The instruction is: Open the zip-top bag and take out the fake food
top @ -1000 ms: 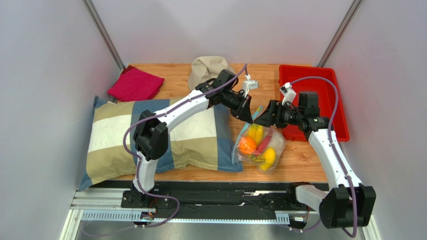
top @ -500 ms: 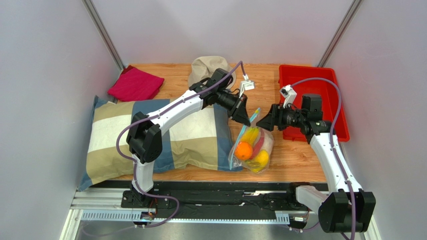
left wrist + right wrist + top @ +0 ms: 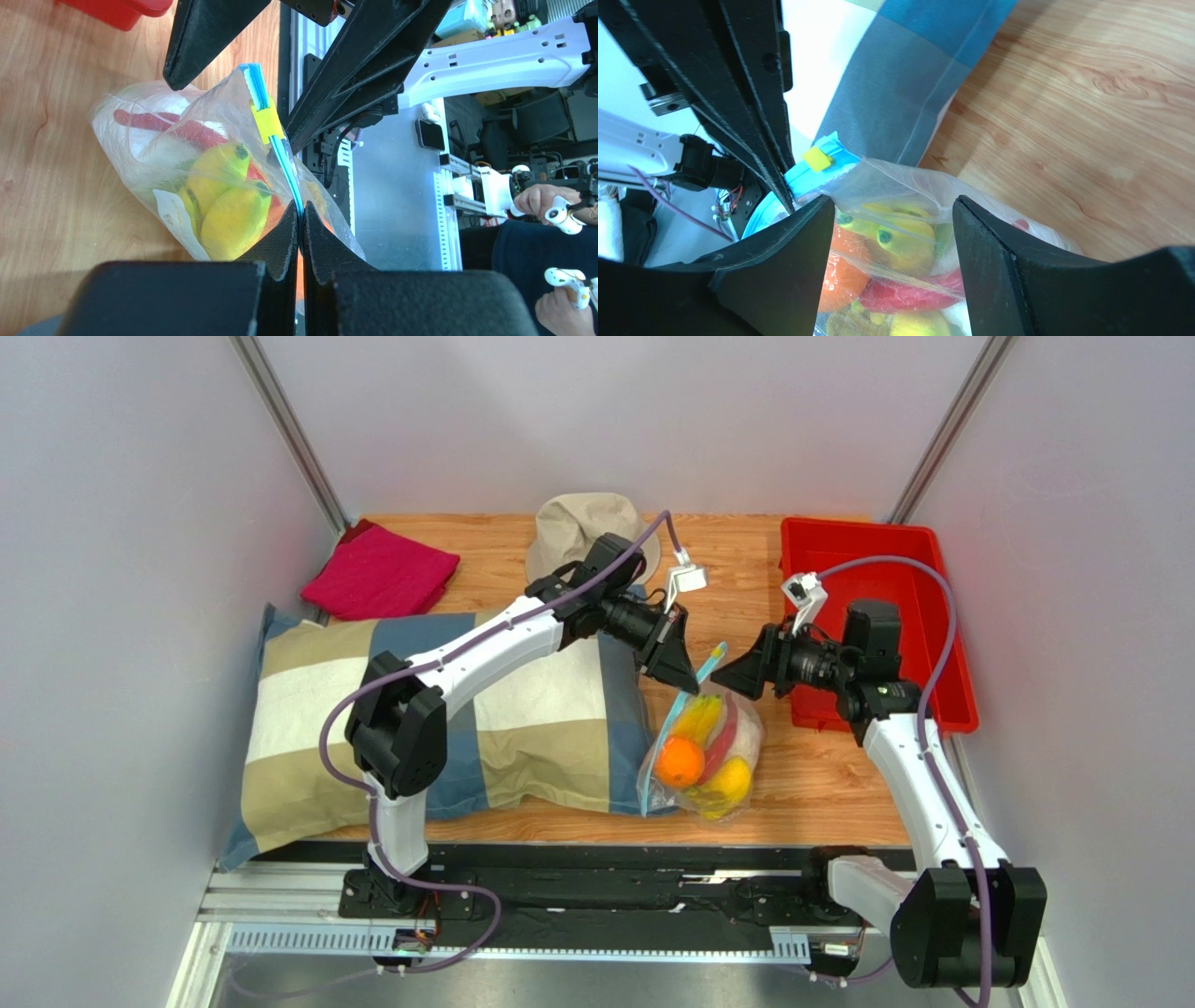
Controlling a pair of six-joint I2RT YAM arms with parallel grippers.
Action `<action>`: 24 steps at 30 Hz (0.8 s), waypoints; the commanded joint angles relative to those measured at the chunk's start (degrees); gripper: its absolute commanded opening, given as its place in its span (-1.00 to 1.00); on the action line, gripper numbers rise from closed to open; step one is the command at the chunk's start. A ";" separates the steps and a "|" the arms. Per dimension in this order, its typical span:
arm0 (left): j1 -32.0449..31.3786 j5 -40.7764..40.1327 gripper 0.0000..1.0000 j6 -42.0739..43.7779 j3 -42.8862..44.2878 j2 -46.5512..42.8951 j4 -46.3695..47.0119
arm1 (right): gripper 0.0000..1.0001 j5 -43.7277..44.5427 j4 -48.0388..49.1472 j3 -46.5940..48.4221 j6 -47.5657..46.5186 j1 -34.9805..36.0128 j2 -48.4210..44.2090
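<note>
The clear zip-top bag (image 3: 704, 745) hangs tilted over the wood table, its lower end resting by the pillow's corner. My left gripper (image 3: 690, 678) is shut on the bag's blue zip strip (image 3: 281, 150), just below a yellow slider (image 3: 265, 120). Inside is the fake food: a yellow banana (image 3: 217, 166), an orange (image 3: 680, 760), a red pepper (image 3: 913, 292) and a yellow fruit (image 3: 730, 781). My right gripper (image 3: 892, 210) is open, with one finger on each side of the bag's upper part below the strip. It faces the left gripper's fingers (image 3: 749, 91).
A striped pillow (image 3: 421, 714) lies on the left, touching the bag. Behind it are a red cloth (image 3: 379, 571) and a beige hat (image 3: 589, 529). A red tray (image 3: 898, 574) sits at the back right, just behind my right arm.
The left gripper has drawn the bag's top up and to the left, and the bag has slid toward the pillow. The right gripper has stayed almost in place and its jaws have narrowed somewhat.
</note>
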 commanded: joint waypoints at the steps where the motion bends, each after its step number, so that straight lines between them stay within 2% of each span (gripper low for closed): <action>1: -0.41 2.47 -1.00 -0.93 -0.06 -3.87 3.15 | 0.22 -4.48 6.10 1.45 0.36 -0.07 0.62; 3: -0.59 2.55 -1.00 -1.02 0.12 -3.87 2.89 | 0.12 -5.62 6.45 1.10 0.53 0.10 0.97; 5: -0.67 2.29 -1.00 -1.02 0.38 -3.78 2.63 | -0.16 -6.06 8.21 0.22 2.11 0.45 1.24; 8: -0.94 1.50 -1.00 -0.84 1.17 -3.61 1.14 | -0.69 -6.68 8.13 -0.05 2.21 1.42 1.94; 9: -0.94 0.80 -1.00 -0.76 1.52 -3.52 0.61 | -1.00 -5.37 7.00 0.39 1.51 1.51 2.11; 12: -0.94 -4.29 -0.90 -1.55 2.14 -3.78 -1.07 | -1.00 -2.91 2.07 1.62 0.45 1.51 2.21; 13: -0.94 -6.74 -0.78 -2.33 2.14 -4.22 -1.07 | -1.00 -2.29 0.24 1.80 0.36 1.60 1.16; 14: -0.94 -8.24 -0.52 -2.86 2.23 -4.40 -1.07 | -1.00 -0.89 -0.22 1.62 0.27 1.51 0.28; 17: -0.94 -14.31 -0.22 -5.23 3.46 -3.96 -1.68 | -1.00 1.05 -0.92 1.18 2.02 1.60 -2.35; 20: -0.94 -17.04 -0.19 -7.52 5.21 -3.26 -0.89 | -1.00 2.63 -2.24 1.18 3.43 2.12 -2.98; 24: -1.03 -16.61 -0.19 -9.45 8.64 -0.71 -0.80 | -1.00 3.51 -3.30 1.18 3.17 2.83 -3.24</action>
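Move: The left gripper already pinches the bag's blue zip strip; the yellow slider is about 5 cm ahead of it and 4 cm to its right. The open right gripper straddles clear film, its edge beside the strip about 2 cm to the left, level ahead. From the right hand, the slider is roughly 4 cm ahead and 2 cm left, the orange about 10 cm back, 7 cm left and 8 cm lower. Ease the right gripper about 1.5 cm left and slightly up while shutting its fingers to pinch the film just beside the zip strip, then draw it slightly back and right. Once it grips, open the left fingers part way to let go of the strip and slide that gripper some 3 cm forward along the strip towards the yellow slider, turning about 15 degrees counter-clockwise. ##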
